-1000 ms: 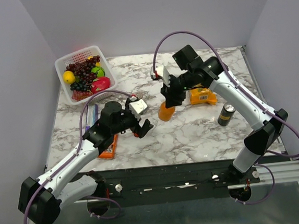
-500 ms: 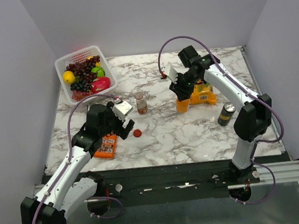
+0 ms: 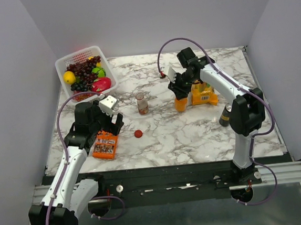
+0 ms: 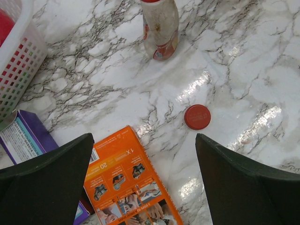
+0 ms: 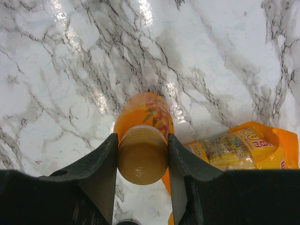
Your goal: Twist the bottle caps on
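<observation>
The orange bottle stands upright on the marble beside a yellow snack bag. My right gripper comes down on it from above. In the right wrist view the right gripper is shut on the tan cap, which sits on the neck of the orange bottle. The clear bottle with reddish-brown contents stands near the table's middle, and the clear bottle runs out of the left wrist view at its top. The red cap lies flat on the table. My left gripper is open and empty, left of the red cap.
An orange box lies under my left gripper, with a purple box beside it. A white basket of fruit stands at the back left. The yellow snack bag and a black can are on the right.
My left arm has drawn back to the left, away from the red cap on the table. The right gripper has carried the orange bottle to the right, up against the snack bag.
</observation>
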Robot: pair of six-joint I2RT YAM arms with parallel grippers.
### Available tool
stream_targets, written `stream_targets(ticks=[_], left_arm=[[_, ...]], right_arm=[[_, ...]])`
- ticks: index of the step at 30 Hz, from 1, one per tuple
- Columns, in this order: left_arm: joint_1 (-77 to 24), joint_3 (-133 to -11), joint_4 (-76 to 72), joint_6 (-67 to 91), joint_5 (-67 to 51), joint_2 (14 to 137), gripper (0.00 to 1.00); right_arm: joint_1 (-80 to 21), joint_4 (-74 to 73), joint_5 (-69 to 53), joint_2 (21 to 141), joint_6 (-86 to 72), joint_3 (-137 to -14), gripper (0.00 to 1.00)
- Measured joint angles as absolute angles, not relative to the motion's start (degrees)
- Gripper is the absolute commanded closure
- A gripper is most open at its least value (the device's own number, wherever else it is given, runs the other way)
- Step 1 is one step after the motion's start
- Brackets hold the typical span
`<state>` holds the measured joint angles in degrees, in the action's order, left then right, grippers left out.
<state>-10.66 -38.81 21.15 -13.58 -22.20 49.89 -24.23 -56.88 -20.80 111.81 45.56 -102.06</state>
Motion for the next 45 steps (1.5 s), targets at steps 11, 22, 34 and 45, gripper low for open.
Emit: stream_targets(ticks=[11,22,34,45], left_arm=[[-6.5,-38.7,21.1,-12.4,-25.2,48.8,0.01],[-4.4,-38.1,20.9,-10.5,-27.6,47.1,0.01],[-1.1,-36.9,20.0,-7.6,-28.9,45.1,0.01],[0.3,-36.9,19.9,-7.2,-28.7,44.4,0.01]], right_arm=[[-23.1,-52.7,-20.8,110.5,46.2,-96.4,0.48],[-24.0,-53.4,-25.4,109.9,44.0,-105.7,0.28],[-38.8,-49.7,-27.6,115.2,38.4,-115.9,0.16],[-40.4,-44.7,-24.7,126.0,33.0,-123.3,0.18]])
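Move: The right hand still grips the capped orange bottle by its gold cap, just above the table. The open clear bottle it goes to next stands about 20 cm to its left, level with it, middle some 8 cm lower; the red cap lies some 23 cm left and 11 cm back, the orange snack bag about 12 cm right and 7 cm ahead. From the empty left hand the clear bottle is roughly 7 cm ahead and 10 cm right. The right hand lowers the orange bottle just under 2 cm, opens its fingers off the gold cap and climbs about 10 cm clear, then swings some 20 cm left to the clear bottle, the fingertips tilting about 15 degrees further to the left, and sinks some 4 cm over its mouth with the fingers wide open. Meanwhile the open left hand eases about 3 cm left and a little up, away from the clear bottle. ##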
